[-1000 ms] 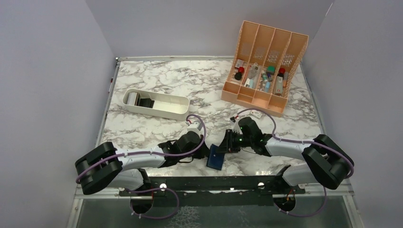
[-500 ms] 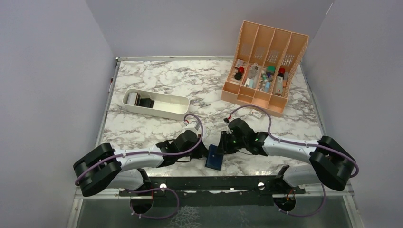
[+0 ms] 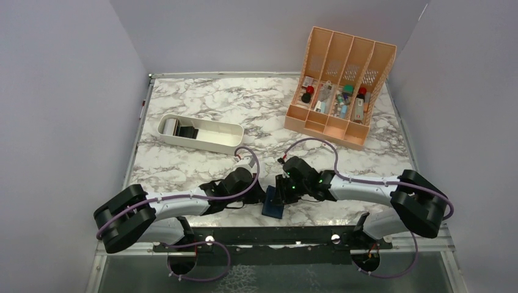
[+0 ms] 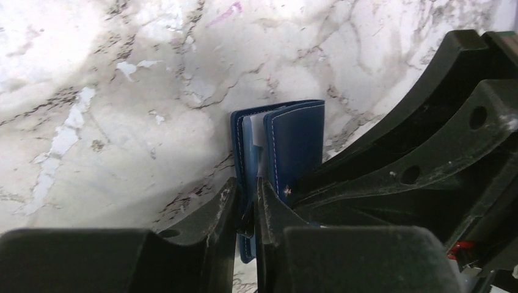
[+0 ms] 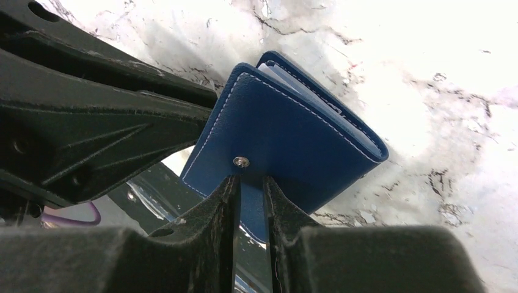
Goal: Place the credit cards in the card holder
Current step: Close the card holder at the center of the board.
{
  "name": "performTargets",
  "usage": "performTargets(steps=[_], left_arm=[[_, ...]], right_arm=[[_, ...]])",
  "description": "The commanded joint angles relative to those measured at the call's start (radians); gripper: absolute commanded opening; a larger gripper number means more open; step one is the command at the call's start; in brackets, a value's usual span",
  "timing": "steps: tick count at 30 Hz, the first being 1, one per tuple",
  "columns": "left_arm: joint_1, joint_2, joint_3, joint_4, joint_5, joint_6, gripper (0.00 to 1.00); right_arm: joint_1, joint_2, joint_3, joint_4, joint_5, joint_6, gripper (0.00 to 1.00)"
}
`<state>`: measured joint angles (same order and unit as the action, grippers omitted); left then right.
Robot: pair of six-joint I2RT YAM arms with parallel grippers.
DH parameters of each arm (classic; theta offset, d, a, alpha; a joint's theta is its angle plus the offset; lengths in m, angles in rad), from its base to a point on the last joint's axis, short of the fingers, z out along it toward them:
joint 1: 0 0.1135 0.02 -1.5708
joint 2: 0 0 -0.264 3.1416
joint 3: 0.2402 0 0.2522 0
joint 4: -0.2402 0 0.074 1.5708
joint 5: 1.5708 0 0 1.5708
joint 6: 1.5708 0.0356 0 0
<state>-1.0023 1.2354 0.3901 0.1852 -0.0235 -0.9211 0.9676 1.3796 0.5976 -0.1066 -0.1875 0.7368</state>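
Observation:
The card holder [image 3: 273,204], a navy folding case with white stitching, stands on edge near the table's front edge between both grippers. My left gripper [image 4: 247,206] is shut on the edge of one cover [image 4: 299,146]. My right gripper [image 5: 251,201] is part open over the snap tab just below the metal snap [image 5: 241,162] of the card holder [image 5: 293,134]. Pale flat layers [image 4: 255,131] show between the covers; I cannot tell whether they are credit cards or pockets. The right gripper's black fingers [image 4: 427,140] fill the right of the left wrist view.
A white oblong tray [image 3: 220,135] with a grey and a dark item at its left end sits at the left middle. An orange slotted organizer [image 3: 339,79] with small bottles stands at the back right. The black base rail [image 3: 275,235] runs just in front of the holder.
My right arm has swung left, bringing its gripper closer to the left one. The card holder has shifted slightly left with it and looks more folded.

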Motion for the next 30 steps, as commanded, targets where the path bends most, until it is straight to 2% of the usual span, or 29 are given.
performTargets(steps=[1,7,12,20,24,30], left_arm=[[0.002,-0.053,0.005,0.016,0.03,-0.016,0.21],[0.006,-0.135,-0.025,0.039,0.061,-0.034,0.33],[0.008,-0.15,-0.056,0.071,0.095,-0.049,0.37],[0.008,-0.187,-0.031,-0.115,-0.016,0.008,0.41],[0.008,-0.176,0.015,-0.181,-0.014,0.076,0.46],[0.008,-0.153,0.057,-0.245,-0.026,0.092,0.45]], right_arm=[[0.019,0.077,0.021,-0.058,0.089,0.004,0.25],[0.023,0.036,-0.001,-0.073,0.134,0.008,0.24],[0.023,0.059,0.003,-0.056,0.113,0.006,0.24],[0.023,0.066,0.017,-0.055,0.106,-0.001,0.24],[0.023,0.064,0.013,-0.051,0.106,-0.001,0.24],[0.022,0.063,0.014,-0.048,0.104,-0.001,0.23]])
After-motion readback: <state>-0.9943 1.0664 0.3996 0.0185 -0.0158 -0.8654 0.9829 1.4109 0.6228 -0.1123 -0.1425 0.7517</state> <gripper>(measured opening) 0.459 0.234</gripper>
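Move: The left fingers hold the card holder's strap; the closed holder's middle lies about 3 cm to their right, some 1 cm back and 2 cm below, with the snap stud on its cover about 2 cm to their right, 1 cm below and level with them in reach. The white tray is roughly 22 cm to their left and 22 cm farther out. For the right hand, the holder's middle is right under the fingertips, about 1 cm to the left and 1 cm down. The left hand spreads its fingers from nearly shut to almost half open and lets go of the strap, lifting about 3 cm and easing back 1 cm, then sinking slightly and drifting 1.5 cm left, away from the holder's edge, with a brief small wrist roll that comes back. The right hand stays put with its narrowly parted fingertips pressing on the cover, holding the card holder folded. ##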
